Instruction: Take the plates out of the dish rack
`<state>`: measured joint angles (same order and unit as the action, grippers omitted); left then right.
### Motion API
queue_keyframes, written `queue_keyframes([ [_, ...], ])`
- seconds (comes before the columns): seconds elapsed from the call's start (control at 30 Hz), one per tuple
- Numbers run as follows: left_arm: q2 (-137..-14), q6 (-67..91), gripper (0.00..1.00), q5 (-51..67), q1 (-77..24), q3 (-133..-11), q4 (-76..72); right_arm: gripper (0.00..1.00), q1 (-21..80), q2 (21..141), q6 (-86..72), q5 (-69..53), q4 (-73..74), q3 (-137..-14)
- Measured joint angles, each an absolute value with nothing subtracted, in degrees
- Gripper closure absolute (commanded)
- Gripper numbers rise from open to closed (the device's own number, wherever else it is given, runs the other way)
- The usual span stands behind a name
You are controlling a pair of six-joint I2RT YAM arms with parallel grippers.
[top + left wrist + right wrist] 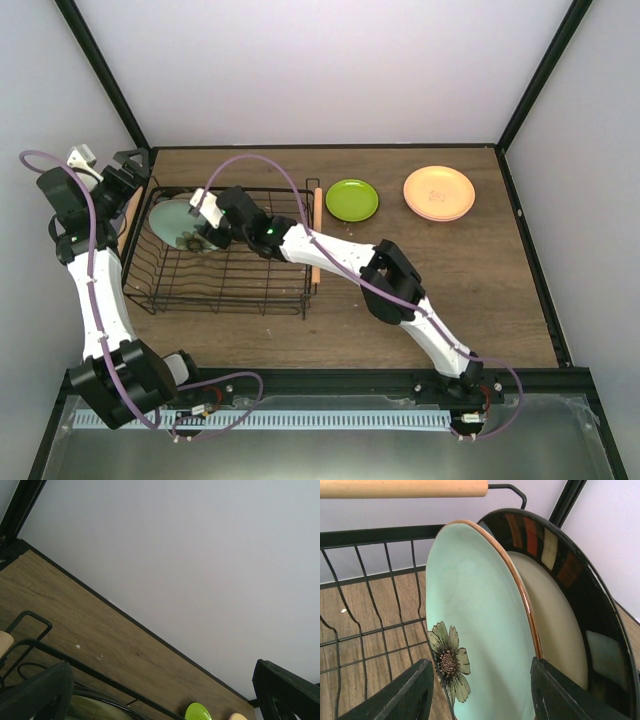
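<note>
The dish rack point(230, 275) stands at the left of the table. A pale mint plate with a flower point(178, 222) leans upright in its far left end. In the right wrist view the mint plate point(480, 605) stands in front of a dark-rimmed plate with a beige centre point(555, 615). My right gripper point(480, 700) is open, its jaws either side of the mint plate's edge; it also shows in the top view point(207, 213). My left gripper point(128, 168) is open and empty above the rack's far left corner. A lime green plate point(352, 199) and a yellow-orange plate point(439, 190) on a pink one lie on the table.
The rack's wooden handles run along its right side point(317, 235) and left side point(130, 215). The left wrist view shows the rack's rim point(100, 677), the back wall and the lime plate point(198, 712). The cell's black frame posts stand at the table's corners.
</note>
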<state>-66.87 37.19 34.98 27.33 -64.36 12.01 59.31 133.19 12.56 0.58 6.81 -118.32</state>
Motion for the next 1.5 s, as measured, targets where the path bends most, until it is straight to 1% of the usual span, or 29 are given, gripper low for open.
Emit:
queue_keyframes([
  [0.67, -67.9, 37.3, 0.0, 35.0, 27.3, -64.4, 10.8, 0.45, 57.5, 134.7, 11.1, 2.6, 4.1, -118.3],
  [0.77, -67.9, 37.3, 0.0, 35.0, 27.3, -64.4, 10.7, 0.46, 57.3, 135.6, 10.7, 2.3, 4.0, -118.3],
  [0.87, -67.9, 37.3, 0.0, 35.0, 27.3, -64.4, 10.7, 0.52, 57.1, 136.7, 10.4, 1.6, 3.8, -118.3],
  [1.0, -67.9, 37.3, 0.0, 35.0, 27.3, -64.4, 10.7, 0.64, 57.1, 137.5, 10.3, 0.9, 3.3, -118.2],
  [1.1, -67.9, 37.3, 0.0, 35.0, 27.3, -64.4, 10.7, 0.81, 57.1, 137.6, 10.1, 0.5, 2.2, -118.2],
  [1.23, -67.9, 37.3, 0.0, 35.0, 27.3, -64.4, 10.7, 0.96, 57.1, 137.6, 10.3, 0.5, 0.4, -118.2],
  [1.3, -67.9, 37.3, 0.0, 35.0, 27.3, -64.4, 10.7, 0.99, 57.1, 137.6, 10.6, 0.1, 0.0, -118.2],
  [1.5, -67.9, 37.3, 0.0, 35.1, 27.3, -64.4, 10.7, 0.99, 57.0, 137.6, 11.3, -0.6, -0.3, -118.1],
])
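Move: Off to the right hand's left, in the rack, stands the mint plate, its middle about 7 cm left, 4 cm ahead and some 5 cm lower; its right rim is closer, roughly 3 cm straight ahead. The black plate stands right behind it, about 8 cm ahead of the hand and 4 cm left. The rack's left wooden handle lies some 19 cm left and 1 cm ahead. From the idle left hand, the mint plate is about 11 cm right, level fore and aft, and 19 cm below. Easing forward about 3 cm with its fingers half open, the right hand lines up with the mint plate's right rim, then sinks almost 4 cm so that one finger goes in between this plate and the black one. The fingers close and pinch the rim while the hand comes back up about 1 cm; the wrist barely turns. ##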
